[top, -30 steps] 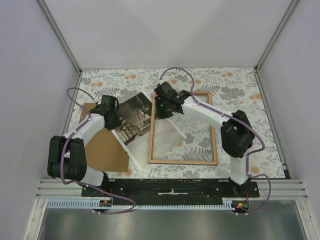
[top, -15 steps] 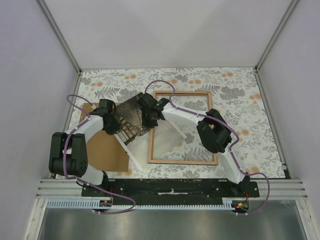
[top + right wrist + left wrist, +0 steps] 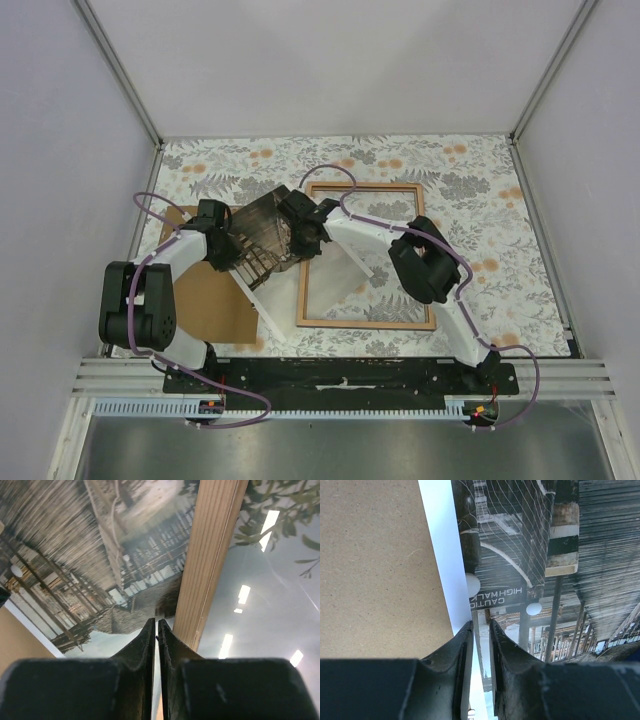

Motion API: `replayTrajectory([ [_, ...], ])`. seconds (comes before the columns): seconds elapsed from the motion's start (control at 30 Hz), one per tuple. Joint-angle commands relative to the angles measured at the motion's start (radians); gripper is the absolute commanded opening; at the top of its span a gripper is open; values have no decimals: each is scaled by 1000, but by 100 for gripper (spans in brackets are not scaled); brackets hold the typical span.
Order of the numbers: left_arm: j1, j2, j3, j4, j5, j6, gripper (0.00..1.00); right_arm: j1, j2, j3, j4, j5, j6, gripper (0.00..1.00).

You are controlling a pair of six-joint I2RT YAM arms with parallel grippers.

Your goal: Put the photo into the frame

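Observation:
The photo point(image 3: 262, 228), a dark pier print with a pale border, lies askew. Its left part rests on a brown panel and its right part runs under the frame's left rail. The frame point(image 3: 365, 323) lies flat, wood-coloured side up, glass showing the patterned cloth. My left gripper point(image 3: 226, 250) points down at the photo's left border point(image 3: 445, 555); its jaws stand a narrow gap apart point(image 3: 481, 626), and the print shows through unpinched. My right gripper point(image 3: 298, 241) is over the photo just left of the rail point(image 3: 210, 555). Its jaws point(image 3: 156, 622) are closed to a hairline, with no sheet visibly between them.
The brown fibreboard backing panel point(image 3: 205, 300) lies left of the frame, partly under the photo, and fills the left of the left wrist view point(image 3: 375, 570). A floral cloth point(image 3: 470, 190) covers the table. Grey walls and rails enclose it on three sides.
My right arm swung left from the frame's top-left corner to the photo just left of the frame's left rail, and its jaws closed. The photo stayed where it was. My left jaws narrowed a little.

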Motion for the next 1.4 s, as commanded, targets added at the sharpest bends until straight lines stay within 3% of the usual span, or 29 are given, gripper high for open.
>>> replayTrajectory([
  [0.0,14,14,-4,-20,-67,-25,26,-29,-28,-44,-1,46,24,12],
  [1.37,19,4,-3,-16,-48,-16,25,-361,-316,-534,177,22,-94,16],
])
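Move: The frame's left bar lies about 1 cm to the right of the right fingertips, level ahead and at their height; the frame's middle is some 15 cm right, and the photo's middle, partly under the frame, about 4 cm left and 1 cm back. The left hand is on the photo's left border, with the photo's middle some 13 cm right and 1 cm ahead; the brown board's middle is about 6 cm left and 2 cm back. Right fingertips push the frame's left bar some 15 cm right; the left hand stays on the photo. ##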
